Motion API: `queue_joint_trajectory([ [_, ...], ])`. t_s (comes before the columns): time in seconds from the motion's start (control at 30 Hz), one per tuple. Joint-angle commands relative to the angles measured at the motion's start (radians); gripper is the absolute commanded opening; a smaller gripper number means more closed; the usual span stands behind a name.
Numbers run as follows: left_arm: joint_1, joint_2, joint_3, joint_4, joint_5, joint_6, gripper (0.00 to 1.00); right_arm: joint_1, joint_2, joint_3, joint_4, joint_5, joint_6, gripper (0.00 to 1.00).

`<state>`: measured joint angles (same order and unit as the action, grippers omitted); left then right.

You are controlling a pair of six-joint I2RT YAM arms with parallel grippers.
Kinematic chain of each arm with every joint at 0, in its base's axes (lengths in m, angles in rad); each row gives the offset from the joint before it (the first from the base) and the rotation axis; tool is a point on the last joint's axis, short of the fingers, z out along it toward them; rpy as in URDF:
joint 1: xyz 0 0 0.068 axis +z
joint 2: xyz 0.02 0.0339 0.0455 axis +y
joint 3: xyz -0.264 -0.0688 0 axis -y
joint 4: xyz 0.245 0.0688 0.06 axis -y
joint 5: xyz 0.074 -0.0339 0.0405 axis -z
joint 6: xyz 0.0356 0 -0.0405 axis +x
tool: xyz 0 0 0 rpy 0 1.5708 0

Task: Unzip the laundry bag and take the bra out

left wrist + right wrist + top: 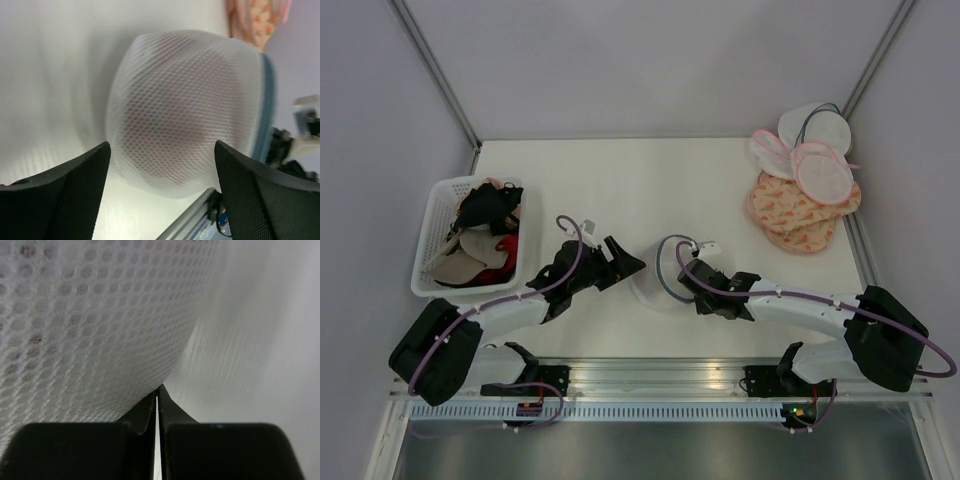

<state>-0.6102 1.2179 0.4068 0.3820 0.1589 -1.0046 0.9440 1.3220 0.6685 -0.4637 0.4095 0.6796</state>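
Note:
The laundry bag, a white mesh dome with a teal-blue zipper rim, stands tilted on the table between my two grippers. It is in the middle of the left wrist view, where a dim pinkish shape, the bra, shows through the mesh. My left gripper is open and empty just left of the bag, its fingers apart before the dome. My right gripper is at the bag's right side. Its jaws are pressed together with their tips at the edge of the mesh.
A white basket of garments stands at the left. A pile of peach patterned and pink-rimmed round bags lies at the back right. The metal rail runs along the table's near edge.

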Motion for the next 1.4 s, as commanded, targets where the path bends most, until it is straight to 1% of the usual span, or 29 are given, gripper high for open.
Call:
queue_joint_trajectory([
  [0.0,-0.003,0.115,0.036,0.041,0.007,0.061,0.85,-0.005,0.009,0.013,-0.004,0.032,0.015,0.00],
  [0.07,-0.005,0.156,0.050,0.052,0.011,0.069,0.84,-0.007,0.008,0.011,-0.004,0.035,0.017,0.00],
  [0.13,-0.005,0.210,0.047,0.115,0.025,0.064,0.83,-0.007,0.006,0.008,-0.003,0.029,0.014,0.00],
  [0.17,-0.005,0.228,0.041,0.162,0.057,0.058,0.82,-0.008,0.005,0.005,0.000,0.028,0.014,0.00],
  [0.2,-0.005,0.247,0.035,0.211,0.079,0.037,0.79,-0.008,0.000,-0.001,0.011,0.019,0.012,0.00],
  [0.23,-0.006,0.291,0.023,0.324,0.102,0.023,0.76,-0.008,0.000,-0.003,0.013,0.015,0.011,0.00],
  [0.27,-0.010,0.314,0.024,0.369,0.144,0.011,0.71,-0.010,-0.001,-0.004,0.019,0.009,0.008,0.00],
  [0.3,-0.011,0.337,0.027,0.409,0.168,-0.014,0.58,-0.010,-0.004,-0.007,0.026,0.005,0.009,0.01],
  [0.33,-0.016,0.383,0.029,0.495,0.185,-0.026,0.48,-0.010,-0.004,-0.006,0.026,0.005,0.011,0.00],
  [0.37,-0.016,0.400,0.027,0.530,0.203,-0.040,0.37,-0.008,-0.004,-0.003,0.022,0.008,0.008,0.00],
  [0.4,-0.017,0.417,0.027,0.567,0.223,-0.055,0.18,-0.011,-0.006,0.002,0.016,0.014,0.008,0.01],
  [0.47,-0.017,0.430,0.009,0.641,0.226,-0.081,0.05,-0.011,-0.018,0.002,0.002,0.029,0.017,0.00],
  [0.5,-0.017,0.422,0.000,0.652,0.225,-0.088,0.02,-0.013,-0.033,0.003,-0.013,0.040,0.020,0.00],
  [0.53,-0.017,0.413,-0.014,0.653,0.220,-0.085,0.02,-0.013,-0.041,0.003,-0.024,0.052,0.031,0.00],
  [0.6,-0.017,0.344,-0.025,0.598,0.194,-0.056,0.02,-0.014,-0.062,0.005,-0.049,0.098,0.060,0.00],
  [0.63,-0.017,0.306,-0.029,0.554,0.182,-0.040,0.02,-0.014,-0.088,0.008,-0.079,0.115,0.072,0.10],
  [0.67,-0.017,0.267,-0.023,0.497,0.150,-0.022,0.02,-0.014,-0.102,0.013,-0.099,0.156,0.083,0.22],
  [0.7,-0.017,0.179,-0.014,0.345,0.128,0.033,0.02,-0.016,-0.136,0.023,-0.146,0.176,0.112,0.45],
  [0.77,-0.022,0.100,0.035,0.183,0.055,0.090,0.02,-0.014,-0.174,0.042,-0.191,0.222,0.136,0.64],
  [0.8,-0.022,0.031,0.050,0.052,0.036,0.137,0.02,-0.016,-0.214,0.048,-0.226,0.232,0.147,0.81],
  [0.9,-0.022,-0.055,0.086,-0.084,0.004,0.191,0.02,-0.016,-0.285,0.089,-0.268,0.223,0.128,0.98],
  [1.0,-0.023,-0.083,0.083,-0.097,0.024,0.186,0.02,-0.016,-0.334,0.115,-0.205,0.152,0.078,0.98],
  [1.1,-0.031,-0.074,0.082,-0.095,0.042,0.169,0.02,-0.014,-0.342,0.155,-0.147,0.089,0.031,0.98],
  [1.17,-0.045,-0.058,0.082,-0.098,0.044,0.167,0.02,-0.014,-0.354,0.178,-0.101,0.010,0.002,0.98],
  [1.2,-0.049,-0.055,0.082,-0.101,0.042,0.159,0.02,-0.014,-0.378,0.183,-0.045,-0.021,-0.011,0.98],
  [1.23,-0.057,-0.051,0.079,-0.100,0.041,0.156,0.02,-0.014,-0.394,0.184,-0.012,-0.090,-0.037,0.98],
  [1.27,-0.062,-0.049,0.078,-0.100,0.036,0.153,0.02,-0.014,-0.405,0.193,0.012,-0.116,-0.043,0.98],
  [1.3,-0.066,-0.046,0.076,-0.100,0.033,0.149,0.02,-0.013,-0.409,0.200,0.054,-0.147,-0.052,0.98],
  [1.37,-0.071,-0.043,0.076,-0.088,0.034,0.141,0.02,-0.014,-0.377,0.241,0.053,-0.161,-0.058,0.98],
])
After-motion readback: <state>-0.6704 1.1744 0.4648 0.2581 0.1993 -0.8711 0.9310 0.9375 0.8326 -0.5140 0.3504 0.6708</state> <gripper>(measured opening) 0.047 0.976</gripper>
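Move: The laundry bag's middle lies about 7 cm to the right of the open left hand, 4 cm back and 5 cm below; its zip rim stands about 11 cm right of that hand and 4 cm back. The basket of clothes is some 34 cm to its left and 3 cm farther out. From the shut right hand the bag's middle is 8 cm left, 5 cm ahead and slightly higher, and the floral pouch 23 cm right and 21 cm ahead. Down some 5 cm, then right 4 cm, the left hand closes its open fingers on the mesh at the bag's left side, lifts about 9 cm and eases partly back down and towards its base, keeping the pinch. The right stays shut at the bag's near right edge until the left has its grip, then opens wide, backs off right and climbs about 16 cm, swinging left over the bag's mouth. ##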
